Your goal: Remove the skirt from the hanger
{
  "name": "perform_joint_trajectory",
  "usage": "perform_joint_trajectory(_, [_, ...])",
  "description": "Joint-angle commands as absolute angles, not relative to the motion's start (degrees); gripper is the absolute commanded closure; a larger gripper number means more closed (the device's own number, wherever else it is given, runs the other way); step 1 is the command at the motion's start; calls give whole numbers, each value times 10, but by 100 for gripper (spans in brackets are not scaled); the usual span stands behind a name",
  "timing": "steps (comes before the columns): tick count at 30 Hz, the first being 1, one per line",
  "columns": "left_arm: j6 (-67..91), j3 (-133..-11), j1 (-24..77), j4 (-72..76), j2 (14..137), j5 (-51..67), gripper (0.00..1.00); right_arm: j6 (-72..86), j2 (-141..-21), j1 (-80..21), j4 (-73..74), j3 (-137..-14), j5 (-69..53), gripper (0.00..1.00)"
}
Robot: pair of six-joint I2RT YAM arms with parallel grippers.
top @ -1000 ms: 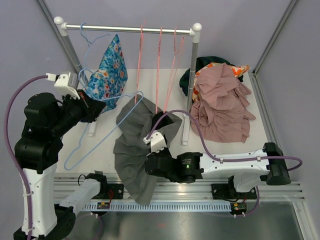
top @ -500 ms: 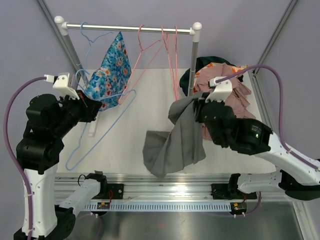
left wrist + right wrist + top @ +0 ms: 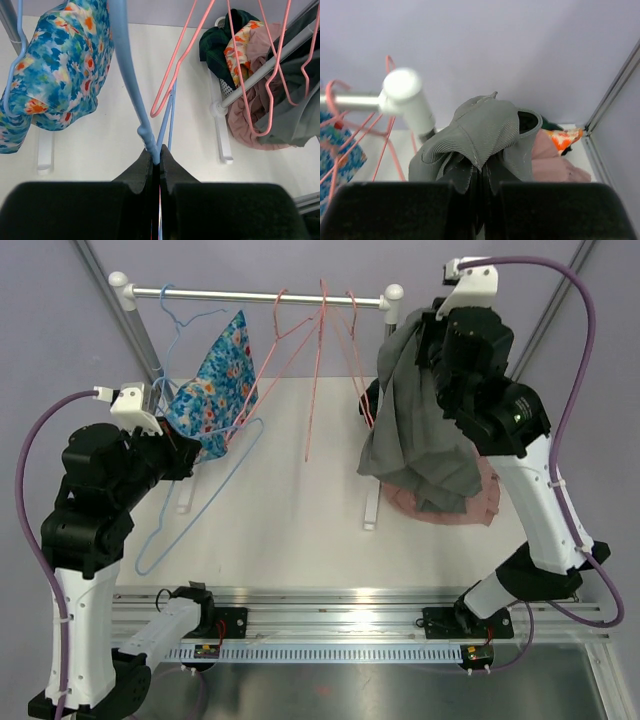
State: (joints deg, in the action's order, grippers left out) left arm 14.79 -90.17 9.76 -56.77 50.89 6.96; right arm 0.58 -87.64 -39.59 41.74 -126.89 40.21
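Observation:
The grey skirt (image 3: pixel 410 430) hangs bunched from my right gripper (image 3: pixel 420 340), which is raised high at the right end of the rail and shut on the skirt's ribbed waistband (image 3: pixel 485 130). The skirt's lower part drapes over the pink clothes pile (image 3: pixel 480 495). The bare light-blue hanger (image 3: pixel 200 502) is apart from the skirt, at the left over the table. My left gripper (image 3: pixel 203 453) is shut on the blue hanger (image 3: pixel 127 75), and its jaws pinch the wire in the left wrist view (image 3: pixel 159 157).
A white clothes rail (image 3: pixel 260 298) crosses the back. It carries a floral garment (image 3: pixel 215 385) on another blue hanger and several empty pink hangers (image 3: pixel 318 370). A heap of pink, green and orange clothes (image 3: pixel 235 45) lies at the right behind the rail's post (image 3: pixel 385 410).
My right arm has carried the grey skirt from the table's near middle up to the far right, above the clothes pile. The pink hangers swing. The left gripper still holds the blue hanger.

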Motion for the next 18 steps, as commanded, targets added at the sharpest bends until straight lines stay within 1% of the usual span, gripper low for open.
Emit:
perform_joint_trajectory(1, [137, -895, 98, -528, 499, 60, 100, -39, -917, -313, 378, -1367, 331, 100])
perform_joint_trajectory(2, [137, -889, 98, -526, 493, 63, 100, -34, -940, -289, 378, -1388, 294, 100])
perform_joint_trajectory(5, [138, -885, 98, -526, 484, 71, 100, -11, -991, -203, 371, -1393, 231, 100])
perform_joint_trajectory(7, [139, -893, 98, -529, 477, 83, 100, 16, -1015, -167, 360, -1381, 220, 100])
perform_joint_trajectory(9, [140, -910, 98, -531, 469, 83, 100, 46, -1035, -121, 338, -1336, 193, 100])
perform_joint_trajectory(11, [138, -929, 98, -540, 468, 69, 100, 62, -1026, -94, 310, -1251, 179, 100])
perform_joint_trajectory(13, [137, -959, 98, -546, 472, 45, 100, 84, -1005, -89, 249, -1175, 171, 100])
perform_joint_trajectory(14, [137, -968, 98, -550, 475, 39, 100, 90, -981, -89, 223, -1097, 162, 100])
perform_joint_trajectory(15, [137, -979, 98, -550, 476, 37, 100, 99, -972, -88, 182, -1062, 155, 100])
perform_joint_trajectory(16, [135, -997, 98, -549, 486, 37, 100, 107, -967, -89, 174, -1020, 151, 100])
perform_joint_trajectory(17, [134, -1007, 98, -551, 493, 35, 100, 113, -966, -88, 175, -1009, 140, 100])
perform_joint_trajectory(18, [134, -1016, 98, -553, 501, 32, 100, 128, -969, -88, 198, -1003, 130, 89])
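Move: My right hand already holds the grey skirt by its top. The clothes basket it is bound for lies about 20 cm ahead, 12 cm to my right and some 47 cm below, with the pink garment heaped over its near side, about 10 cm ahead and 14 cm right of my hand. The rack's right post top stands roughly 12 cm ahead and 8 cm left, slightly above. From my left hand, the basket is about 33 cm ahead, 57 cm right and 35 cm below. I swing the grey skirt with my right hand about 16 cm forward and 12 cm to the right, clear of the post top, nearly level at first, then drop steeply some 25 cm over the basket, tipping the fingers about 20 degrees down and only starting to ease my grip at the end. My left hand keeps hold of the emptied blue hanger and draws it up and slightly back. ##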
